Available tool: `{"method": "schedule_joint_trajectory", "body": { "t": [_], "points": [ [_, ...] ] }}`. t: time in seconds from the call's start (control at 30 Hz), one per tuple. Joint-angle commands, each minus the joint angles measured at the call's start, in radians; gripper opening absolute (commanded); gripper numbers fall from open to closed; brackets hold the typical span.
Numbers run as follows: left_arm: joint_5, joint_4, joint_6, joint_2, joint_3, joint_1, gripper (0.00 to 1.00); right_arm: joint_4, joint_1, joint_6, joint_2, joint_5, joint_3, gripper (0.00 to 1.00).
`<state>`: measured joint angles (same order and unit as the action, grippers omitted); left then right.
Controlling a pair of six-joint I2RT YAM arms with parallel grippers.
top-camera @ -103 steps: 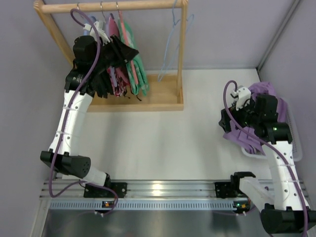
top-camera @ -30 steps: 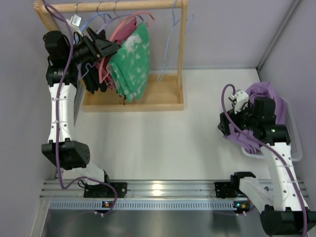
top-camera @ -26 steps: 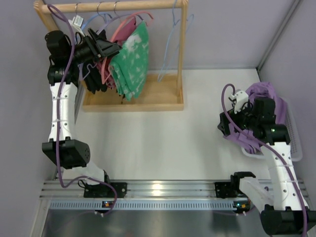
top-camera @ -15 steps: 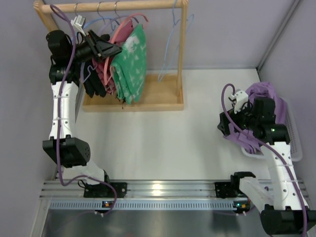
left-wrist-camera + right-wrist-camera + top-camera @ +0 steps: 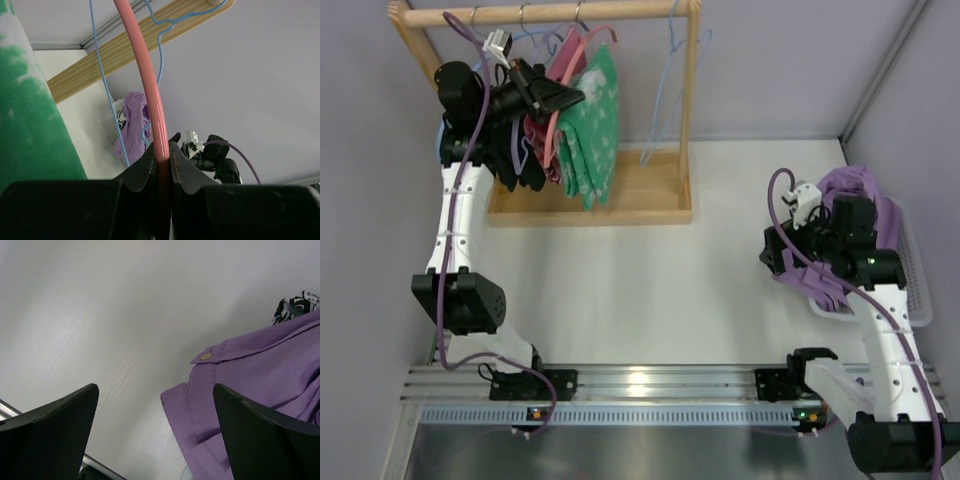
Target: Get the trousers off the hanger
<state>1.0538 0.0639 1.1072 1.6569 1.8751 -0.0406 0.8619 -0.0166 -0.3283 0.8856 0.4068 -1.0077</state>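
The salmon-pink hanger (image 5: 582,47) hangs from the wooden rail (image 5: 550,13) with the green, white-blotched trousers (image 5: 590,120) draped over it. My left gripper (image 5: 558,98) is shut on the hanger's thin pink arm, just left of the trousers. In the left wrist view the pink hanger (image 5: 146,70) runs up from between the closed jaws of the gripper (image 5: 161,156), with the trousers (image 5: 30,130) at the left. My right gripper (image 5: 772,262) is open and empty over the table, next to the purple cloth (image 5: 865,190); its wrist view shows the gripper (image 5: 155,415) with the jaws wide apart.
Light blue hangers (image 5: 670,60) hang at the rail's right end, and also show in the left wrist view (image 5: 102,75). Dark and pink garments (image 5: 525,150) hang left of the trousers. The rack's wooden base (image 5: 640,195) sits at the back. A white basket (image 5: 920,295) holds the purple cloth (image 5: 260,370).
My left gripper has moved right along the rail with the pink hanger. The trousers have swung from spread out to more edge-on. The right arm has not moved.
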Motion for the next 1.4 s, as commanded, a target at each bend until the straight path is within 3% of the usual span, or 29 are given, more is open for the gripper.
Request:
{"method": "schedule_joint_trajectory", "body": {
  "t": [0.0, 0.27, 0.5, 0.77, 0.97, 1.37],
  "points": [
    [-0.046, -0.275, 0.101, -0.011, 0.021, 0.007, 0.0, -0.026, 0.006, 0.012, 0.001, 0.024, -0.019, 0.99],
    [-0.129, -0.392, 0.203, 0.014, 0.15, 0.066, 0.0, -0.116, 0.006, 0.087, -0.034, -0.031, -0.012, 1.0],
    [-0.205, -0.457, 0.175, -0.06, 0.111, 0.099, 0.0, -0.264, 0.007, 0.055, -0.151, -0.04, 0.017, 0.99],
    [-0.273, -0.507, 0.209, -0.137, 0.047, 0.12, 0.0, -0.178, 0.006, -0.008, -0.039, 0.018, -0.097, 0.99],
    [-0.313, -0.533, 0.23, -0.199, 0.026, 0.125, 0.0, -0.256, 0.006, 0.014, -0.082, 0.075, -0.106, 0.99],
    [-0.353, -0.57, 0.267, -0.499, -0.411, 0.142, 0.0, -0.342, 0.006, 0.015, -0.036, 0.176, -0.18, 0.99]
  ]
}}
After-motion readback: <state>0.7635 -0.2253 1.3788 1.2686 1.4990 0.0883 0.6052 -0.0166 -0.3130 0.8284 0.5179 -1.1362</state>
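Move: The green trousers hang on the pink hanger that the left fingers already grip. Their middle is about 4 cm right of that hand, 1 cm ahead and 11 cm below; the hanger's hook on the rail is roughly 9 cm ahead, 3 cm right and 12 cm above. The red trousers hang 4 cm left, 1 cm ahead and 11 cm down. From the right hand the green trousers lie some 37 cm left, 16 cm ahead and 16 cm higher. The pink hanger, still pinched by its near arm, is carried up about 6 cm and some 4 cm to the right by the left hand, whose fingertips tip upward. It is then drawn back towards the robot, gathering speed at the end. Meanwhile the empty, open right hand rises about 12 cm, tilting up some 25 degrees towards the rack. ##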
